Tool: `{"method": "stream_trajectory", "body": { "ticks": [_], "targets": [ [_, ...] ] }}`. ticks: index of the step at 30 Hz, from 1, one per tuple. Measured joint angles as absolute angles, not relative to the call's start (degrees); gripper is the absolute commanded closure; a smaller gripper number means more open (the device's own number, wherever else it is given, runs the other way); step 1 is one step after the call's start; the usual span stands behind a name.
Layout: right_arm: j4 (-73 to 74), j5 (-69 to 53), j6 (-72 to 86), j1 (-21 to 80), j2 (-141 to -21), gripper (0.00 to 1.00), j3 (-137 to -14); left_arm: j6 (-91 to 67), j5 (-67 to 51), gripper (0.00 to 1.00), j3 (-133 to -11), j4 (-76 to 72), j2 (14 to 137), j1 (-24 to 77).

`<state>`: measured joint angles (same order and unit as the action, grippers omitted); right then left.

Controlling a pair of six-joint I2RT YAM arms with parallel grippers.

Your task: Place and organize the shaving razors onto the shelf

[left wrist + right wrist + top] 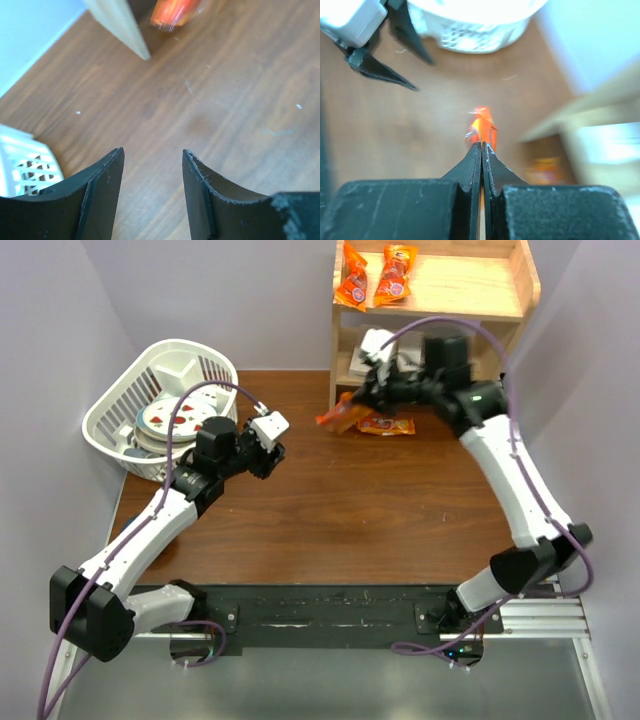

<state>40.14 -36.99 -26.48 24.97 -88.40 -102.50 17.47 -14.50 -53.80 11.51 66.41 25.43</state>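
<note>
The shaving razors show plainly in the top view. The light wood shelf point(470, 292) stands at the back right; its side panel point(120, 25) and edge point(600, 107) appear in the wrist views. My right gripper point(352, 406) point(482, 144) is shut on a crinkly orange packet of shaving razors, held above the table just left of the shelf's lower level. My left gripper point(270, 460) point(152, 152) hangs open over bare table right of the basket, with nothing between its fingers. It also shows in the right wrist view point(395, 55).
A white slatted basket point(120, 405) point(475, 25) holding patterned plates sits at the back left. A second orange packet point(386, 425) lies on the table by the shelf foot, and two more point(352, 278) stand on the top level. Grey walls close in both sides.
</note>
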Motion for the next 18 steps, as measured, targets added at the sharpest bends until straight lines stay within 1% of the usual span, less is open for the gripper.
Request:
{"method": "stream_trajectory", "body": {
  "ticks": [4, 8, 11, 13, 16, 18],
  "targets": [
    [47.37, -34.98, -39.48, 22.44, -84.53, 1.0, -114.52, 16.03, -14.26, 0.44, -53.8, 9.32, 66.3, 24.32],
    [46.09, -30.96, -46.44, 22.09, -79.9, 1.0, -117.34, 15.09, -14.79, 0.44, -53.8, 7.79, 66.37, 24.32],
    [40.82, -25.98, -49.15, 19.99, -77.97, 1.0, -116.9, 14.39, -15.11, 0.44, -53.78, 6.7, 66.52, 24.32],
    [34.74, -21.32, -49.74, 18.41, -78.06, 1.0, -116.11, 14.04, -15.35, 0.44, -53.78, 6.2, 66.61, 24.32],
    [26.15, -14.96, -50.26, 16.49, -80.6, 1.0, -116.4, 14.0, -15.64, 0.44, -53.65, 5.54, 66.65, 24.32],
    [21.43, -11.09, -50.59, 14.94, -84.53, 1.0, -119.31, 14.0, -15.73, 0.44, -53.52, 5.19, 66.65, 24.32]
  ]
}}
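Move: The right hand holds a razor pack and is taking it to the free spot on the top shelf, about 18 cm ahead, 16 cm to its right and 11 cm up. Of the two packs already up there, the second is about 18 cm ahead and 7 cm right of the hand, the first 17 cm ahead and 2 cm left. From the left hand that spot is some 20 cm ahead, 36 cm right and 25 cm up. Keeping the razor pack pinched in its shut fingers, the right hand climbs fast by nearly 25 cm while swinging some 15 cm to the right, first drawing back about 3 cm in front of the shelf, then pushing forward towards the free spot. On the way the wrist tips its fingers up by about 55 degrees and turns clockwise, so that they go from pointing mostly left and down to pointing forward, partly left and slightly up. ##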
